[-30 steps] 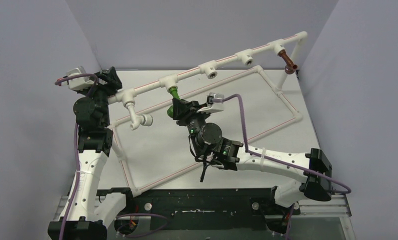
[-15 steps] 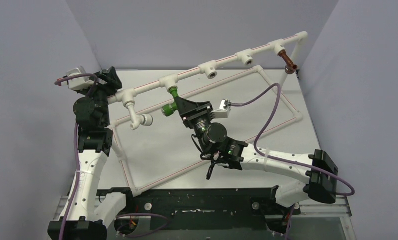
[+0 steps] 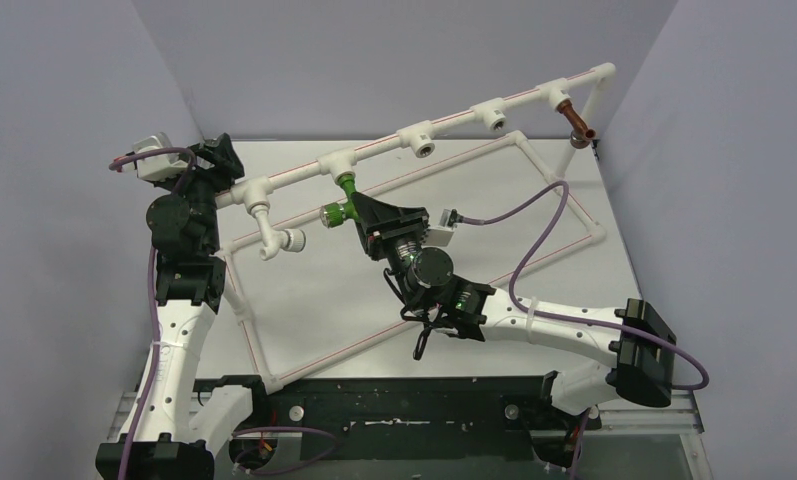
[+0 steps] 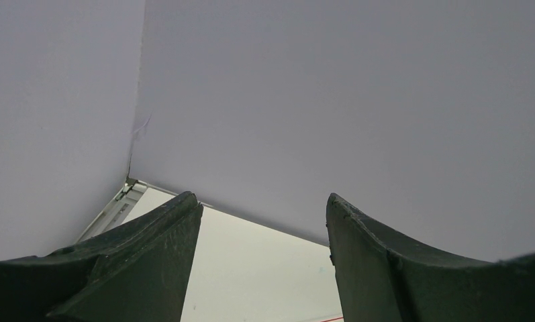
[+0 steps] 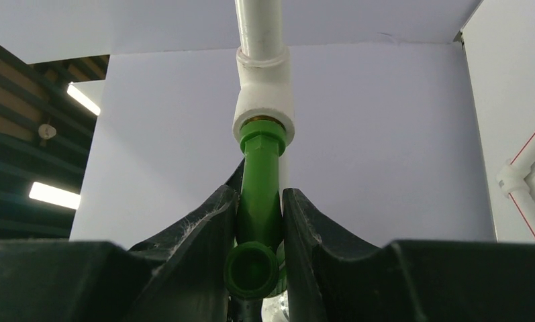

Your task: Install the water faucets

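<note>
The bright green water faucet [image 3: 340, 205] hangs with its stem in a white tee socket [image 3: 340, 162] of the raised pipe rail, its silver-rimmed end pointing left. My right gripper [image 3: 357, 210] is shut on it. In the right wrist view both fingers press the green faucet [image 5: 261, 178] just below the tee socket [image 5: 264, 100], and my right gripper [image 5: 259, 201] sits over its round end. The reddish-brown faucet [image 3: 578, 120] hangs from the tee at the rail's far right end. My left gripper [image 3: 219, 160] stands by the rail's left end; in its wrist view my left gripper [image 4: 263, 215] is open with nothing between the fingers.
A white tap [image 3: 277, 236] hangs from the leftmost tee. Two bare tee sockets [image 3: 422, 140] face forward between the green and brown faucets. The pipe frame's lower rectangle [image 3: 574, 205] lies on the table. Grey walls close in on three sides.
My right wrist has rolled, turning the green faucet in its socket. The faucet's silver-rimmed end has swung out to the left. The left arm has not moved.
</note>
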Motion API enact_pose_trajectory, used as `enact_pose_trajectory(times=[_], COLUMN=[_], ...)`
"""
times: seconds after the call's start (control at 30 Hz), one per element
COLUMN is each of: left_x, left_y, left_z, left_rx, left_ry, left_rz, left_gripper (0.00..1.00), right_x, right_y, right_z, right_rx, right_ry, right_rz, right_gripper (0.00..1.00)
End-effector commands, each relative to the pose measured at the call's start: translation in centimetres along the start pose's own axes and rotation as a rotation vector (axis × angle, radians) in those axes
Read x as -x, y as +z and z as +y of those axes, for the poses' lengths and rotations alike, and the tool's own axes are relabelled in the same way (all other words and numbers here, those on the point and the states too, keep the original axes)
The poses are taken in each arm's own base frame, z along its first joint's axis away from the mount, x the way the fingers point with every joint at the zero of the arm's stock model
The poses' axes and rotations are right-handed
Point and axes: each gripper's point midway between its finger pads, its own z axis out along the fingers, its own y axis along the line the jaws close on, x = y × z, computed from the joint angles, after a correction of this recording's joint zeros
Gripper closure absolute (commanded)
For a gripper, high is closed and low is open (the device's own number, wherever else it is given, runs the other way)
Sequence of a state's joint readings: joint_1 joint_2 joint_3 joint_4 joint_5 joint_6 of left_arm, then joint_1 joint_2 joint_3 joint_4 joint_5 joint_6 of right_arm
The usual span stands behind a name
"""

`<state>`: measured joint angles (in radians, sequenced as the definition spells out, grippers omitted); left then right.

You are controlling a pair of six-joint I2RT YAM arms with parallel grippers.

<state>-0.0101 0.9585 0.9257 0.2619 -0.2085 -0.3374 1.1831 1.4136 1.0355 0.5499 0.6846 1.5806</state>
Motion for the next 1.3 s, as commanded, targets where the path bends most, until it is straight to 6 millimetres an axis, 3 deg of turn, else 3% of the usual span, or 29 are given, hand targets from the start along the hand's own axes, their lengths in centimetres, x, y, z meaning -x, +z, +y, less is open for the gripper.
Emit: enact_pose_trajectory(times=[0.0, 0.2, 0.3, 0.43, 0.5, 0.73, 1.0, 1.27], left_x=[-13.8, -13.8, -13.8, -13.9, -13.9, -14.0, -14.1, -14.1], left_y=[-3.7, -3.7, -3.7, -3.7, -3.7, -3.7, -3.6, -3.6], left_z=[5.9, 5.9, 5.9, 5.9, 5.9, 5.9, 5.8, 5.7], left_rx=[0.162, 0.165, 0.164, 0.164, 0.165, 0.162, 0.158, 0.154], left_ry=[0.111, 0.114, 0.114, 0.114, 0.114, 0.114, 0.111, 0.109], left_rz=[0.461, 0.460, 0.460, 0.463, 0.466, 0.466, 0.471, 0.473], left_gripper=[0.34, 0.34, 0.34, 0.34, 0.34, 0.34, 0.34, 0.34], right_x=[-0.7, -0.6, -0.6, -0.9, -1.3, -1.8, -1.4, -1.5], right_y=[-2.4, -2.5, -2.6, -2.6, -2.5, -2.6, -3.7, -5.8], right_z=[8.7, 7.5, 6.8, 6.1, 5.5, 4.1, 3.4, 5.8], right_rx=[0.186, 0.167, 0.146, 0.138, 0.125, 0.104, 0.078, 0.237], right_ry=[0.311, 0.311, 0.301, 0.284, 0.275, 0.240, 0.116, -0.094], right_rz=[0.119, 0.114, 0.114, 0.124, 0.141, 0.165, 0.177, 0.267], right_gripper=[1.00, 1.00, 0.88, 0.56, 0.45, 0.26, 0.20, 0.16])
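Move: The right hand still holds the green faucet, whose middle lies about 2 cm ahead and 1 cm left of the hand point, near its height. The white tee holding it is some 9 cm ahead and 4 cm left; the next tee is about 14 cm ahead and 10 cm right; the white faucet is some 15 cm left and 4 cm back. From the left hand, the green faucet lies about 10 cm back and 21 cm right. The right fingers open wide, releasing the green faucet, and the hand backs off about 5 cm, rising slightly. ##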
